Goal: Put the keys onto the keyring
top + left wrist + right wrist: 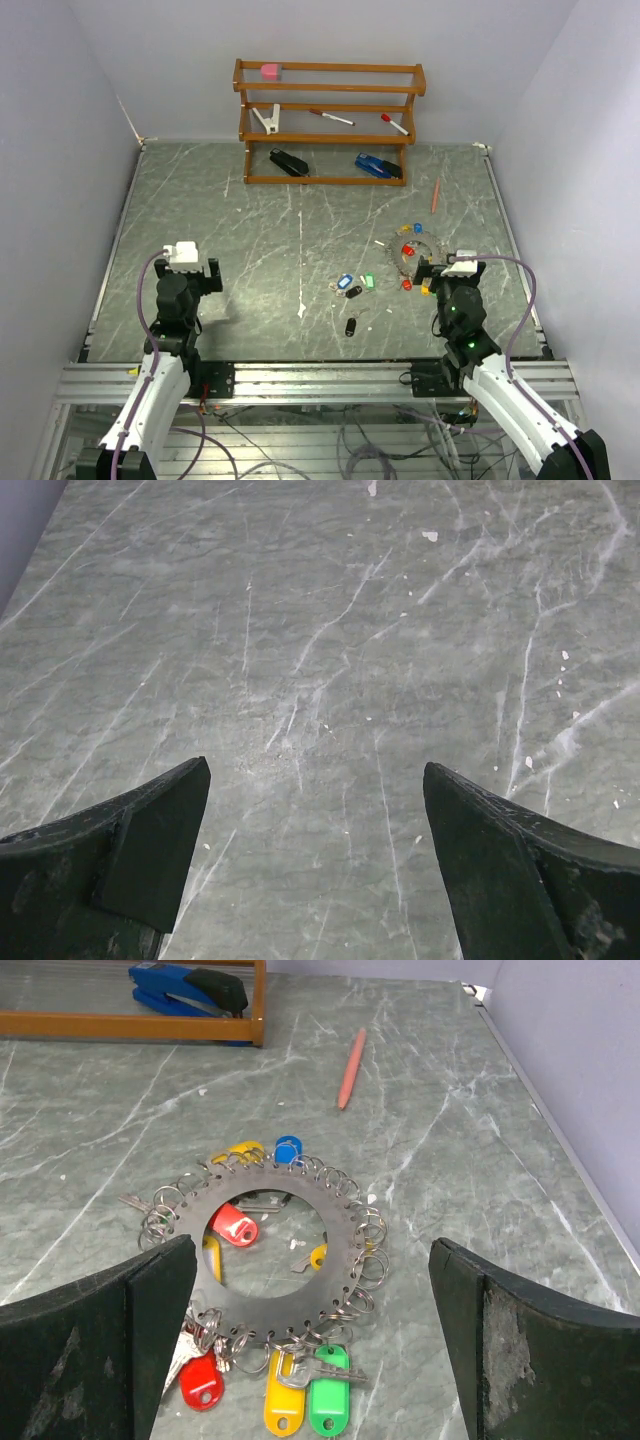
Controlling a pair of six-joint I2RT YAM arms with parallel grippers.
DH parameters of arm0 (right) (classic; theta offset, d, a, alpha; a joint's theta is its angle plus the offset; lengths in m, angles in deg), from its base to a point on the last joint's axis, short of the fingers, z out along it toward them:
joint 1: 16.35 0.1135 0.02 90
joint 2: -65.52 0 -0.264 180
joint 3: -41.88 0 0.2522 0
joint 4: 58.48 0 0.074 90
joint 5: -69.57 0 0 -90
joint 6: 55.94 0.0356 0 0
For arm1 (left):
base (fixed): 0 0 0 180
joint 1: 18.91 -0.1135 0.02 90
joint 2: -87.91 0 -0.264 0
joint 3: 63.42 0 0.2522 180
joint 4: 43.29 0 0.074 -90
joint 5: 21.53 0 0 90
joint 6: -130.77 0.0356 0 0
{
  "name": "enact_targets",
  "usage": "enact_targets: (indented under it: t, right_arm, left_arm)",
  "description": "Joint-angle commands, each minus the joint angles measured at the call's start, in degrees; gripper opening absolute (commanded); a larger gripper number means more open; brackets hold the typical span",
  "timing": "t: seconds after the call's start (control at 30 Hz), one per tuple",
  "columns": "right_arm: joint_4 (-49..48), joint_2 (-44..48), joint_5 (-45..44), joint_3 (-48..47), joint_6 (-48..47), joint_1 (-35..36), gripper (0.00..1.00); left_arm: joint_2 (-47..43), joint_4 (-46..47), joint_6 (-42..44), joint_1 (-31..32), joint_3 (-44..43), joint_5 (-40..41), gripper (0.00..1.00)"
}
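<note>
The keyring (330,1260) is a flat grey metal disc with a large centre hole, edged with small split rings and red, yellow, green and blue tagged keys. It lies on the table at right of centre (413,255). Several loose keys lie to its left: a blue one (345,283), a green one (368,281) and two black ones (354,292) (351,326). My right gripper (312,1255) stands open just short of the keyring's near side, holding nothing. My left gripper (315,780) is open over bare table at the near left (207,272).
A wooden shelf rack (328,120) stands at the back with a pink eraser, a clip, red-capped pens, a black stapler and a blue stapler (185,988). An orange pencil (350,1068) lies beyond the keyring. Walls close in the table on both sides.
</note>
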Motion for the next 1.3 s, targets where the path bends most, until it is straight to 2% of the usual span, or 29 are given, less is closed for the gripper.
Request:
enact_targets:
  t: [0.0, 0.5, 0.63, 0.73, 0.83, 0.9, 1.03, 1.1, 1.13, 1.17, 1.27]
  right_arm:
    - [-0.7, 0.6, -0.7, 2.7, 0.1, -0.2, 1.0]
    - [-2.1, -1.1, -1.3, 3.9, 0.6, -0.4, 1.0]
    - [0.6, 2.2, -0.9, 3.1, 0.0, -0.4, 1.0]
    - [6.6, 1.0, 0.9, -2.8, -0.4, -0.4, 1.0]
    - [10.3, -5.7, 9.1, -12.1, -6.1, -0.5, 1.0]
    - [15.3, -11.7, 10.3, -21.1, -3.6, -0.5, 1.0]
    - [23.6, -26.2, -3.1, -36.1, 11.1, -0.6, 1.0]
    - [30.6, -31.7, -15.0, -39.5, 25.2, -0.7, 1.0]
    - [30.9, -33.5, -13.3, -39.8, 22.7, -0.8, 1.0]
    - [29.4, -35.2, -6.9, -39.8, 16.7, -0.8, 1.0]
    - [38.4, -43.0, 1.7, -44.4, 18.5, -0.8, 1.0]
  left_arm:
    - [0.0, 1.9, 0.8, -0.1, -0.2, -2.2, 0.99]
    - [0.1, 2.7, 1.9, -0.2, -0.8, -5.0, 0.99]
    - [2.7, 0.4, 3.7, -0.2, -4.4, -9.0, 0.99]
    - [6.6, -3.6, 4.9, -0.3, -10.3, -11.6, 0.99]
    - [10.9, -10.9, 9.4, -0.3, -19.1, -15.4, 0.99]
    - [13.6, -15.6, 10.6, -0.3, -25.3, -15.6, 0.99]
    - [16.0, -23.0, 12.2, -0.3, -35.3, -17.5, 0.99]
    - [14.7, -24.1, 12.6, -0.3, -37.2, -20.7, 0.99]
    - [13.3, -24.0, 12.9, -0.3, -37.3, -22.2, 0.99]
    - [11.8, -23.4, 13.6, -0.3, -36.7, -24.0, 0.99]
    - [7.5, -24.3, 18.5, -0.3, -35.4, -29.7, 0.99]
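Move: The keyring, lying flat with tags around it, is about 8 cm ahead of the right hand, 6 cm left and 11 cm below. At table level too, its blue tag is some 15 cm ahead and 5 cm left of that hand, its green tag almost straight beneath the fingers, and the red pen about 25 cm straight ahead. From the left hand the keyring lies roughly 54 cm right, 7 cm ahead and 8 cm lower; the loose blue tag is some 37 cm right, about level ahead. Over the keyring goes the open right hand: after holding still at first, it springs up about 11 cm while reaching forward, then begins to sink, ending some 8 cm farther out and a little left, fingers tipped down about 15 degrees. The left hand, also wide open, first creeps right, then climbs quickly about 17 cm, edging forward and then back, and swings clockwise. Neither touches anything. ##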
